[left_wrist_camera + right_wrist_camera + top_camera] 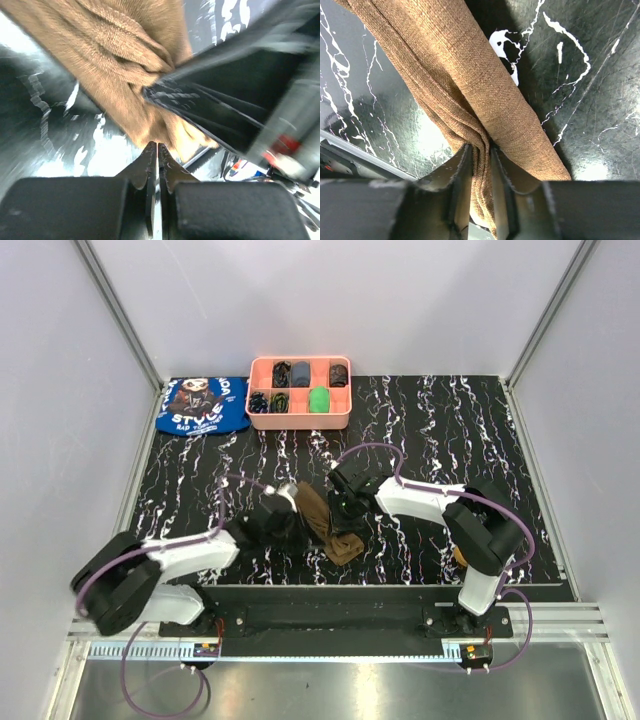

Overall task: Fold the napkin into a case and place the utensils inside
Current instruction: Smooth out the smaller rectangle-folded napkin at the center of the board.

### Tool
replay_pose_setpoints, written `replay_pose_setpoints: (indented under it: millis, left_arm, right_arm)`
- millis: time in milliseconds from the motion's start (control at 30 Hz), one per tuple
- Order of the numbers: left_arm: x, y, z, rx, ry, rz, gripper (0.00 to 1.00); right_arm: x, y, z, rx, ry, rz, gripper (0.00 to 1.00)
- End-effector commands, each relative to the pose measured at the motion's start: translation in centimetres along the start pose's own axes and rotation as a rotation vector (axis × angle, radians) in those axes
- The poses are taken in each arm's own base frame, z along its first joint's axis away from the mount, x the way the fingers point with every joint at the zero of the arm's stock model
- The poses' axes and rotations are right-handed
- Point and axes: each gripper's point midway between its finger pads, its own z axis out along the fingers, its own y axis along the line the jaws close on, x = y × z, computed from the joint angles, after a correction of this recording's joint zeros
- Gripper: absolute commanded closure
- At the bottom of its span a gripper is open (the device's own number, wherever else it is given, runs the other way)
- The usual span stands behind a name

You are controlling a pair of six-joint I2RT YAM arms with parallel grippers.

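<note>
The olive-brown napkin (322, 523) is bunched into a long twisted strip at the near middle of the table, between my two grippers. My right gripper (345, 508) is shut on it; in the right wrist view, folds of napkin (470, 85) run between the fingers (461, 172). My left gripper (287, 512) is shut; in the left wrist view its tips (157, 146) sit at the napkin's (130, 75) lower edge with no cloth seen between them. The utensils are not clearly in view. A small gold-brown bit (459, 557) shows behind the right arm.
A pink compartment tray (298, 424) with dark and green small items stands at the back of the marbled black table (450, 430). A blue cloth with a cartoon face (203, 405) lies left of it. White walls close in the sides and back.
</note>
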Motion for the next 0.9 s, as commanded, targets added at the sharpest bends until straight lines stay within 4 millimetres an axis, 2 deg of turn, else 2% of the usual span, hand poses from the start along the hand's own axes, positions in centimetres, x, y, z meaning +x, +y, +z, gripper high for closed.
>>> replay_pose_setpoints:
  millis: [0, 33, 67, 133, 167, 200, 267, 300, 467, 667, 767, 867]
  left_arm:
    - [-6.0, -1.2, -4.6, -0.045, -0.19, 0.086, 0.92]
    - [-8.0, -0.8, -5.3, -0.053, -0.235, 0.057, 0.91]
    - [-9.0, -0.8, -5.6, -0.053, -0.247, 0.047, 0.91]
    - [-11.0, -2.2, -5.8, -0.005, -0.254, 0.043, 0.91]
    - [-11.2, -1.9, -4.7, -0.018, -0.222, 0.034, 0.92]
    - [-12.1, -3.3, -4.6, 0.008, -0.217, 0.054, 0.93]
    - [-12.0, -3.0, -2.7, 0.002, -0.16, 0.041, 0.94]
    - [-12.5, -3.8, -2.1, 0.03, -0.157, 0.034, 0.95]
    - [-12.0, -2.1, 0.6, -0.002, -0.098, 0.012, 0.95]
    - [-11.0, 0.7, 2.4, -0.065, -0.049, 0.017, 0.96]
    - [-10.8, 2.8, 3.0, -0.132, -0.035, 0.03, 0.96]
    - [-10.6, 3.8, 3.1, -0.16, -0.031, 0.041, 0.97]
  right_arm:
    - [-0.1, 0.6, 0.1, -0.013, -0.022, -0.045, 0.69]
    - [-0.1, 0.5, 0.1, -0.013, -0.02, -0.045, 0.67]
    - [0.0, 0.4, 0.2, -0.011, -0.018, -0.048, 0.66]
    - [0.0, 0.4, 0.1, -0.013, -0.018, -0.053, 0.65]
    - [0.0, 0.5, 0.0, -0.013, -0.02, -0.053, 0.63]
    - [-0.1, 0.6, -0.1, -0.016, -0.023, -0.055, 0.63]
    - [-0.3, 0.8, -0.3, -0.023, -0.031, -0.058, 0.61]
    - [-0.4, 0.8, -0.4, -0.023, -0.031, -0.054, 0.6]
    - [-0.7, 1.1, -0.6, -0.032, -0.04, -0.061, 0.57]
    - [-1.0, 1.9, -1.1, -0.054, -0.046, -0.069, 0.54]
    - [-1.3, 2.5, -2.1, -0.076, -0.061, -0.07, 0.49]
    - [-1.5, 2.9, -3.3, -0.088, -0.075, -0.075, 0.41]
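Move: The napkin's far part, which the left hand goes for, lies about 10 cm ahead of its shut fingertips, 1 cm to the left and 3 cm below. The right fingers are roughly 4 cm ahead of the left hand and 6 cm to its right; the napkin's near end is 6 cm to its right and 1 cm nearer the base. From the right hand, which still pinches a ridge of cloth, the far part is some 6 cm ahead and 7 cm to the left. Up and forward in an arc, the left hand rises about 8 cm and travels some 10 cm out with a little leftward shift, then sinks past its starting height until its shut fingertips come down on the napkin's far part. The right hand stays at the near part and opens its fingers to about half, letting go of the pinched ridge. ##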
